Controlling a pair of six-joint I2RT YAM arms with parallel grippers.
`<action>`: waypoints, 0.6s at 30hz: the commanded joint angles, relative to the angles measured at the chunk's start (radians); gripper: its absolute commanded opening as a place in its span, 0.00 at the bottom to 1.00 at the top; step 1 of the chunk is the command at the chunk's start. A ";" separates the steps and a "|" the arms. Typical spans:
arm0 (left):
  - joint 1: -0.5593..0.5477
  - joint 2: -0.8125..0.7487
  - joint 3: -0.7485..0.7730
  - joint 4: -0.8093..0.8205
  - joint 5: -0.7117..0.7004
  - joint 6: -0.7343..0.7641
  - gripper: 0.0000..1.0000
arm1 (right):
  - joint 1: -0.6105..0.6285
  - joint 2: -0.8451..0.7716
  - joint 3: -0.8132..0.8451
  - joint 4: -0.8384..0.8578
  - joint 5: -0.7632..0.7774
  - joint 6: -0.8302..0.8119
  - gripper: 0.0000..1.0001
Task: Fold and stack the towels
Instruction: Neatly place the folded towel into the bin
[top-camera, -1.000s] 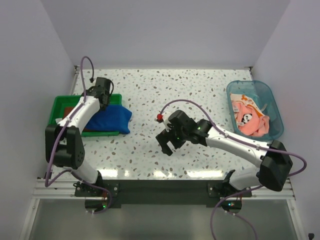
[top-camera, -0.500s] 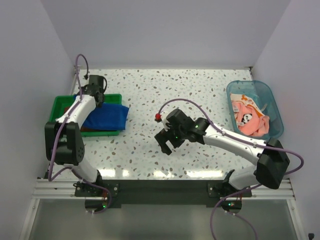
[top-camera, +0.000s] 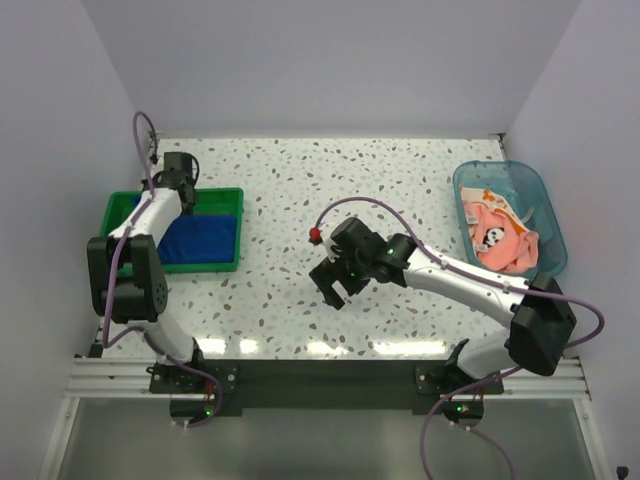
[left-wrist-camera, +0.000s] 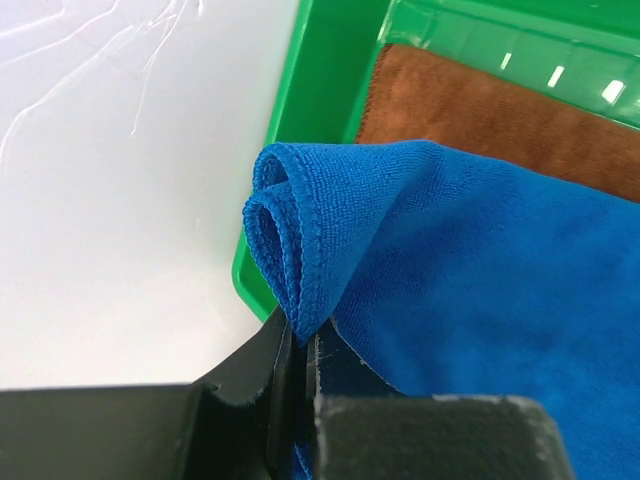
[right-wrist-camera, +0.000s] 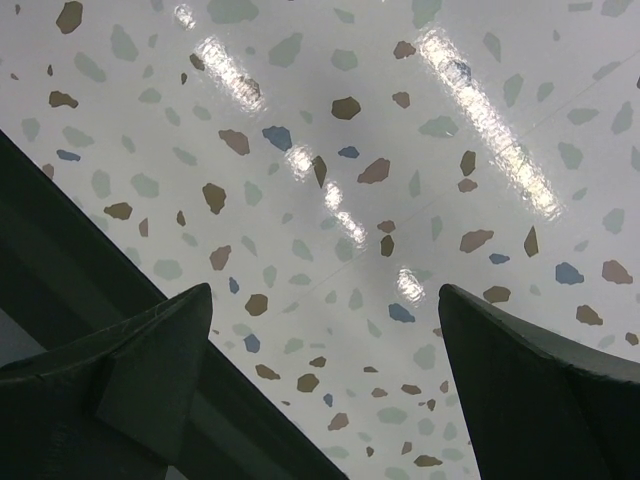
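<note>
A royal blue towel (top-camera: 198, 238) lies folded in the green tray (top-camera: 228, 197) at the left. In the left wrist view its rolled edge (left-wrist-camera: 300, 230) is pinched between my left gripper's (left-wrist-camera: 302, 345) jaws, and it rests over a rust-brown towel (left-wrist-camera: 500, 120). My left gripper (top-camera: 176, 180) sits at the tray's back left corner, shut on the blue towel. A pink towel (top-camera: 497, 238) and an orange patterned towel (top-camera: 492, 200) lie bunched in the clear blue tub (top-camera: 548, 215) at the right. My right gripper (top-camera: 334, 283) hovers open over the bare table centre (right-wrist-camera: 325, 300), with nothing between its fingers.
The speckled tabletop (top-camera: 330, 180) spans between tray and tub. White walls enclose the back and both sides. The right arm's purple cable loops over the table's middle (top-camera: 360, 203).
My left gripper has drawn the blue towel leftward and back, so it now lies wholly inside the green tray instead of hanging over its right edge. The right arm has barely moved.
</note>
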 joint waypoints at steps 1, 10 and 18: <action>0.026 -0.004 0.010 0.054 -0.041 -0.027 0.00 | -0.001 0.012 0.044 -0.005 0.019 -0.018 0.99; 0.037 0.031 -0.001 0.094 -0.075 -0.023 0.20 | -0.003 0.015 0.046 -0.011 0.034 -0.019 0.98; 0.081 0.060 0.033 0.049 -0.127 -0.092 0.85 | -0.010 0.003 0.049 -0.026 0.098 -0.002 0.99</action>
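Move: The left hand holds the blue towel's left edge above the green bin; the bin's middle lies about 5 cm back, 5 cm to the right and 10 cm below. The brown towel, already flat inside under the blue one, has its middle some 6 cm back and 7 cm to the right, also about 10 cm down. From the idle right hand, the bin's middle is roughly 10 cm ahead and 34 cm left, 8 cm lower. The left hand eases about 2.5 cm left, sinking 1 cm, and opens wide, letting go of the blue towel's edge. ##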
